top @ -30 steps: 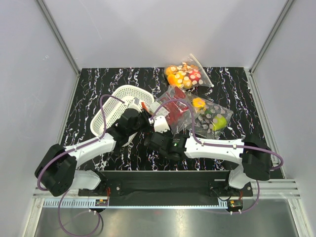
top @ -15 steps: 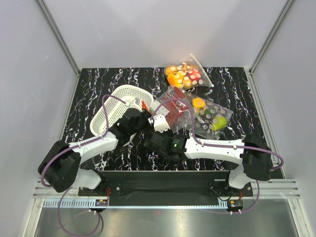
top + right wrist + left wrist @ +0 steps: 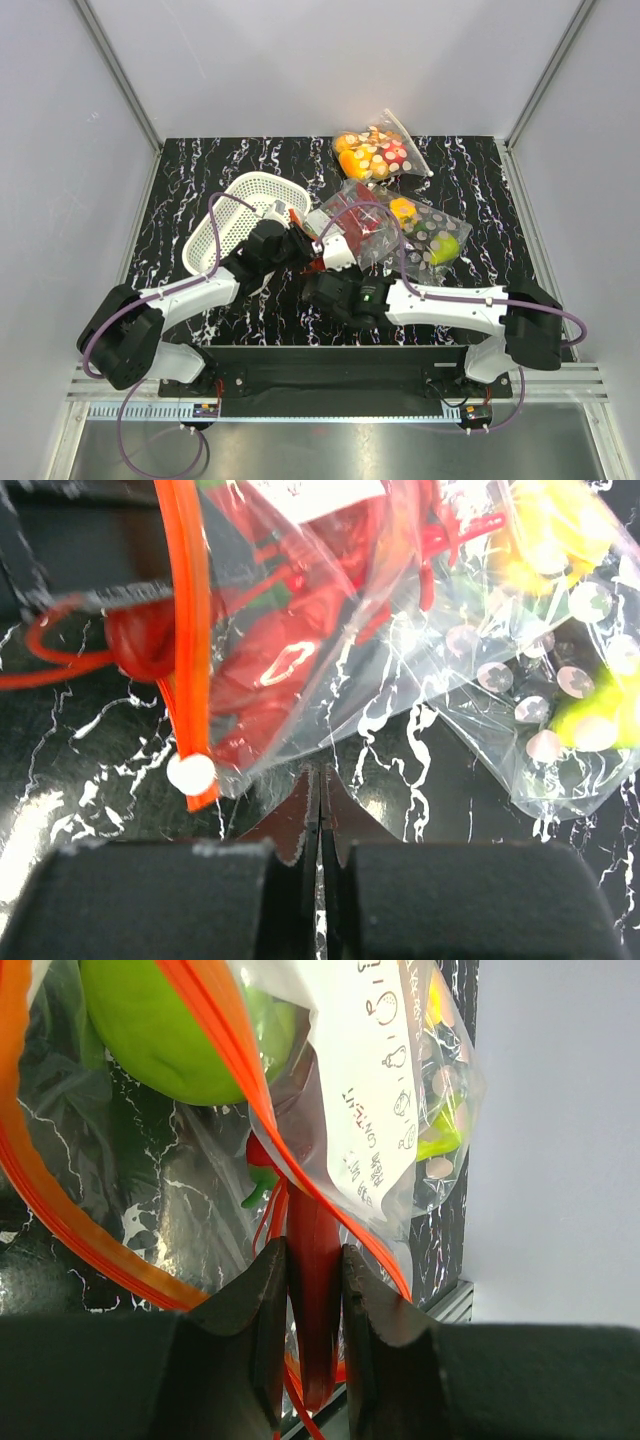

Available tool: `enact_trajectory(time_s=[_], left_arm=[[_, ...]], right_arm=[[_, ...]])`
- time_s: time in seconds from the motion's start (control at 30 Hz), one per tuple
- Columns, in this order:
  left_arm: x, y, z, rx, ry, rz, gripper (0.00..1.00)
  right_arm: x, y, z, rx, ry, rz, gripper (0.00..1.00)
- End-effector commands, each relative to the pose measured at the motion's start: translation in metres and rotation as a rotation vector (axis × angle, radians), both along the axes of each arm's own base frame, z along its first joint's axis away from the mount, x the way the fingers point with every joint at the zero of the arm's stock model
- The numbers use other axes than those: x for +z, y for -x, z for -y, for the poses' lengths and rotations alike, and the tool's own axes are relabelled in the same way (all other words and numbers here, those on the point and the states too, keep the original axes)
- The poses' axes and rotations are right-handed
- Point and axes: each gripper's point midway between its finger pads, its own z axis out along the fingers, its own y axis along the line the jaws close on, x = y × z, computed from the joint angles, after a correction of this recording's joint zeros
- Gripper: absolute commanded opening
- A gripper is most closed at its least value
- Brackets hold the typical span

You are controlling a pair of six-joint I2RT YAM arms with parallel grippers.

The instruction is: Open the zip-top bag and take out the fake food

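The zip-top bag (image 3: 352,218) lies mid-table, its orange-red zip strip (image 3: 188,630) hanging open in a loop. Inside it I see the red lobster (image 3: 290,650) and the green apple (image 3: 170,1030). My left gripper (image 3: 315,1260) is at the bag's mouth, shut on the red chili pepper (image 3: 312,1230), whose green stem points away from me. My right gripper (image 3: 320,778) is shut, its tips empty by the bag's near edge, just right of the white zip slider (image 3: 191,773). In the top view both grippers (image 3: 300,238) (image 3: 335,260) meet at the bag's left end.
A white mesh basket (image 3: 205,240) stands left of the bag, beside my left arm. One polka-dotted bag of fruit (image 3: 430,235) lies against the zip-top bag's right side, another (image 3: 378,152) at the back. Grey walls enclose the black marbled table (image 3: 200,170).
My right gripper has closed and its arm has shifted slightly right. The left gripper has kept its grip on the chili pepper and has hardly moved.
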Motion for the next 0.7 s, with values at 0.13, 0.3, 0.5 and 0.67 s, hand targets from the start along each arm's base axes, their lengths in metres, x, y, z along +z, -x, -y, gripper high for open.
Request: enact_trajectory(time_s=[0.13,0.3,0.5,0.67], left_arm=[[0.038,-0.013,0.012,-0.012,0.088,0.081,0.00],[0.030,-0.012,0.016,-0.015,0.088,0.031,0.00],[0.034,-0.013,0.020,-0.032,0.071,0.010,0.00],[0.037,-0.013,0.016,-0.025,0.060,0.020,0.00]], right_arm=[[0.017,0.007,-0.016,0.095,-0.162,-0.004,0.23],[0.019,0.011,-0.025,0.121,-0.103,0.016,0.58],[0.014,0.012,-0.041,0.154,-0.062,0.010,0.66],[0.006,0.012,-0.045,0.155,-0.038,0.000,0.66]])
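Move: The bag's orange zip end, with its white stop, sits just beside my shut right fingers: about 3 cm left, 1 cm ahead, level with them. Five cm ahead and 6 left of my right hand is the red toy's end, gripped by my left. The yellow pepper lies roughly 9 cm ahead, 13 right and 5 below. From my left hand the zip end is some 4 cm back, 3 right and slightly lower. I open my right fingers to about two thirds and first ease back a good centimetre, then swing left about 3 cm towards the bag's zip end, turning some 10 degrees counter-clockwise and dipping slightly at the finish, so the white stop comes in front of the open fingers. My left hand keeps its pinch on the red toy in the bag's mouth, drifting barely to the right. ##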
